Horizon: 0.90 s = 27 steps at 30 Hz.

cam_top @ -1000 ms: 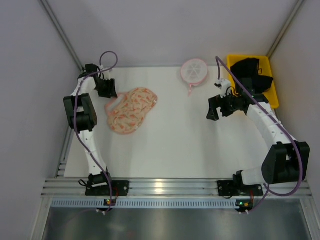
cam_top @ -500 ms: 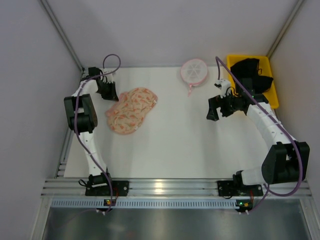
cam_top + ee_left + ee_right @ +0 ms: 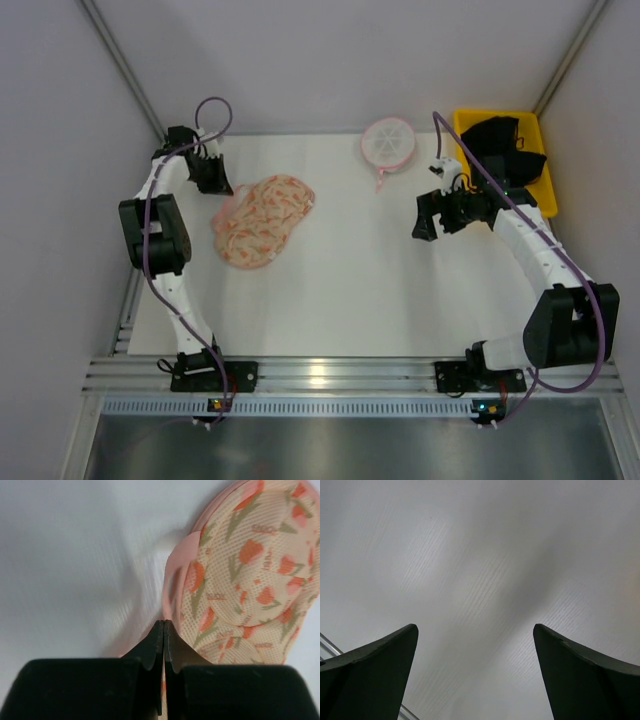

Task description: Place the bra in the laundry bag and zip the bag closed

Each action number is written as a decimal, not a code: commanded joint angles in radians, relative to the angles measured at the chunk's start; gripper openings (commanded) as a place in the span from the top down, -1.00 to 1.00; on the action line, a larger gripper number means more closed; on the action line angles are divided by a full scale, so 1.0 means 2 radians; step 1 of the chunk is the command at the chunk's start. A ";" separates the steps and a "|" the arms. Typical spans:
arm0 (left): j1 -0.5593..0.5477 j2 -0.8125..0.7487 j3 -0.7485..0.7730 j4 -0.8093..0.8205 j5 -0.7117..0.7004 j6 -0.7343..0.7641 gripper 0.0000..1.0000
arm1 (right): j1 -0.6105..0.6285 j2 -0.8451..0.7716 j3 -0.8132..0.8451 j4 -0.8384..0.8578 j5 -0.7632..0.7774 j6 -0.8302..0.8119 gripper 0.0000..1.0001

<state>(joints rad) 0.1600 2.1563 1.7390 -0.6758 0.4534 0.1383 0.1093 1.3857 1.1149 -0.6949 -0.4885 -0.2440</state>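
The laundry bag (image 3: 262,220), cream mesh with pink-red speckles, lies flat on the left of the white table. In the left wrist view its pink strap loop (image 3: 175,577) runs straight into the tips of my left gripper (image 3: 164,624), which is shut on that strap at the bag's far left edge (image 3: 220,192). The bra (image 3: 505,142) is a black heap inside the yellow bin (image 3: 545,190) at the back right. My right gripper (image 3: 424,224) hovers left of the bin, over bare table. It stands open (image 3: 475,640) with nothing between its fingers.
A small round white mesh disc with a pink rim and cord (image 3: 388,142) lies at the back centre. Grey walls close in the table on three sides. An aluminium rail (image 3: 320,375) runs along the near edge, where both arm bases stand.
My left gripper has closed from part open to shut on the bag's pink strap, and its wrist has shifted slightly. The right arm has not moved.
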 commanded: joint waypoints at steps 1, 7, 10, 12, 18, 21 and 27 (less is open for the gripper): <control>0.007 -0.075 0.030 0.002 0.023 -0.028 1.00 | 0.006 -0.006 0.019 0.015 -0.013 0.008 -0.99; 0.006 -0.119 0.039 0.002 0.096 -0.059 1.00 | 0.007 -0.002 0.028 0.014 -0.015 0.009 -0.99; 0.003 -0.138 0.045 0.002 0.140 -0.072 1.00 | 0.006 0.004 0.038 0.012 -0.015 0.008 -0.99; -0.005 -0.152 0.054 0.002 0.158 -0.096 1.00 | 0.006 0.010 0.042 0.011 -0.015 0.008 -0.99; -0.077 -0.180 0.056 0.002 0.191 -0.127 1.00 | 0.007 0.020 0.071 -0.006 -0.009 -0.005 -0.99; -0.162 -0.187 0.032 0.007 0.187 -0.131 1.00 | 0.002 0.022 0.081 -0.018 -0.007 -0.011 -0.99; -0.330 -0.159 -0.004 0.072 0.155 -0.163 1.00 | -0.027 0.016 0.081 -0.032 -0.015 -0.002 -0.99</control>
<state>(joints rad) -0.3931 1.8420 1.7588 -0.6323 0.7677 -0.1303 0.0883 1.4300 1.2400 -0.7269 -0.5011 -0.2436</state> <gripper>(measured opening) 0.012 0.993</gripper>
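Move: About 30 cm to the left hand's right and 11 cm back is the open middle of the table, 4 cm below it, to which it takes the floral laundry bag by its pink strap. The bag's body lies 8 cm to its right and 6 cm back; the white mesh disc is roughly 43 cm right, 18 cm ahead. From the right hand that open spot is some 22 cm left, 5 cm ahead and 13 cm down. Hoisting the laundry bag by the pink strap still pinched in its shut fingertips, the left hand goes up almost 20 cm, then sweeps about 30 cm right and some 11 cm back over the table's middle, turning clockwise by around 30 degrees and rolling its left side down. The right hand, open and empty, edges a few centimetres up and forward. ##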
